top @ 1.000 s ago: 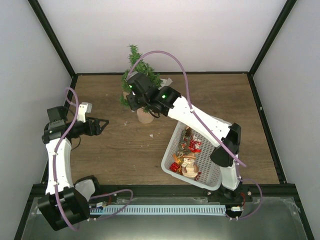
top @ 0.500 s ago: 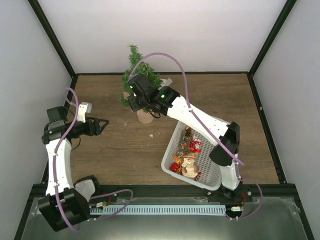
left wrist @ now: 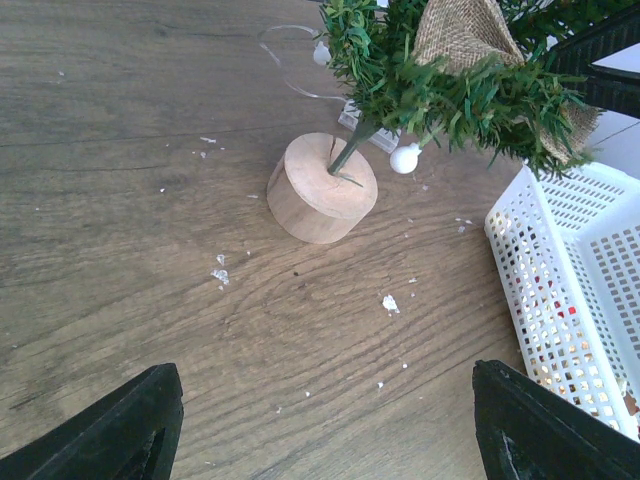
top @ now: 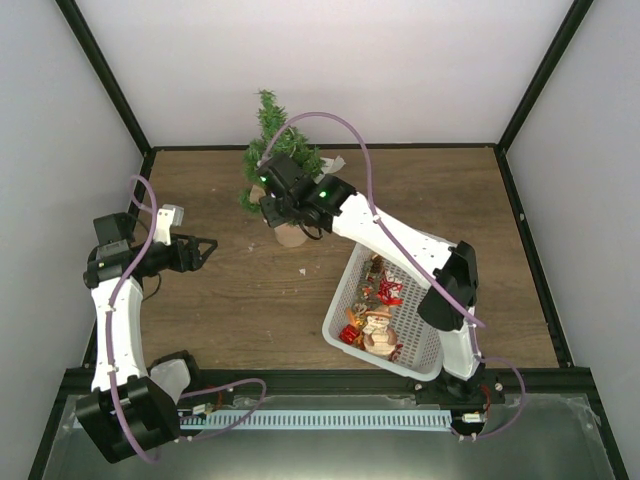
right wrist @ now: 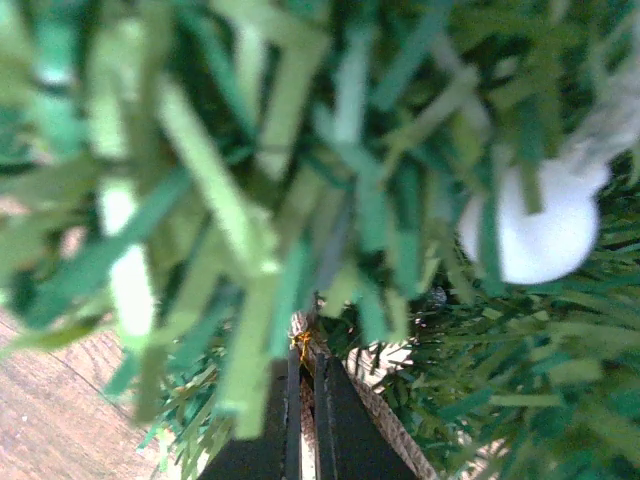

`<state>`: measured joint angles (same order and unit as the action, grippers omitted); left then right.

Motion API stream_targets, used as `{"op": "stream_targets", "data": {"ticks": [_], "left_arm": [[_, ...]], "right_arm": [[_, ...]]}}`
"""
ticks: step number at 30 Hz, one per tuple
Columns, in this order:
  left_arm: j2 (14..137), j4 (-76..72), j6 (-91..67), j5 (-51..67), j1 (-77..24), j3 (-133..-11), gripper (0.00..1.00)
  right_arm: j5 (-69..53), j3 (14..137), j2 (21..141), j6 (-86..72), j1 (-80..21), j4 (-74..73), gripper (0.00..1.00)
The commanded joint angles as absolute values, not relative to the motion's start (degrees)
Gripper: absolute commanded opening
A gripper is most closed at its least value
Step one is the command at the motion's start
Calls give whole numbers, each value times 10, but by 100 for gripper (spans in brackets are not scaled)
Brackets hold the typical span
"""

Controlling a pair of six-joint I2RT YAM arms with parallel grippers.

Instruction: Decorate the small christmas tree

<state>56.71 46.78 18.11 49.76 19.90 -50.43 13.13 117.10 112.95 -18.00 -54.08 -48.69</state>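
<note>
The small christmas tree [top: 268, 128] stands at the back of the table on a round tan base [top: 291, 236]. In the left wrist view its base [left wrist: 320, 190] and green branches [left wrist: 400, 85] fill the top, with a burlap ornament [left wrist: 460, 30] and a white ball [left wrist: 404, 158] among them. My right gripper [right wrist: 308, 355] is deep in the branches, shut on a tan woven strip of the burlap ornament [right wrist: 375, 415] with an orange thread at its tip. A white ball [right wrist: 540, 235] hangs beside it. My left gripper [left wrist: 322, 400] hovers open and holds nothing, to the left of the tree.
A white lattice basket [top: 345, 290] lies to the front right of the tree, with several red and gold ornaments and a snowman figure [top: 377, 328] in it. Its corner [left wrist: 560, 290] shows in the left wrist view. White flecks dot the wood.
My right gripper has edged slightly to the right within the tree's branches. The left arm has not moved.
</note>
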Motion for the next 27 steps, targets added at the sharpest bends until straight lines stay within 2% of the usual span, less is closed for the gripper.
{"op": "stream_targets", "data": {"ticks": [1, 13, 20, 27], "left_arm": [[557, 466, 183, 504, 202, -498, 80], [562, 464, 183, 504, 202, -498, 80], [565, 463, 182, 504, 202, -499, 80], [564, 466, 182, 500, 202, -500, 80]], "right_arm": [[150, 1166, 1122, -194, -531, -476, 1], [168, 1158, 1063, -196, -529, -480, 1], [170, 1107, 1008, -194, -529, -460, 18], [202, 1033, 929, -250, -528, -558, 26]]}}
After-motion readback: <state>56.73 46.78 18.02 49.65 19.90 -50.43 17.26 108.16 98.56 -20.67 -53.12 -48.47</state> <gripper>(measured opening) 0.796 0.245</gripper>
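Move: The burlap bow is still pinched by its tie at the right hand's fingertips, its middle within about a centimetre of the hand point, against a lower front branch. From the right hand, the tree's wooden base is about 5 cm ahead, 3 cm right and 23 cm below. The white basket's middle is roughly 14 cm back, 27 cm right and 22 cm down. From the left hand, the bow is some 9 cm ahead, 15 cm right and 4 cm higher. Right fingers open partway, letting go of the bow, as the hand rises and shifts right, about 6 cm each. ##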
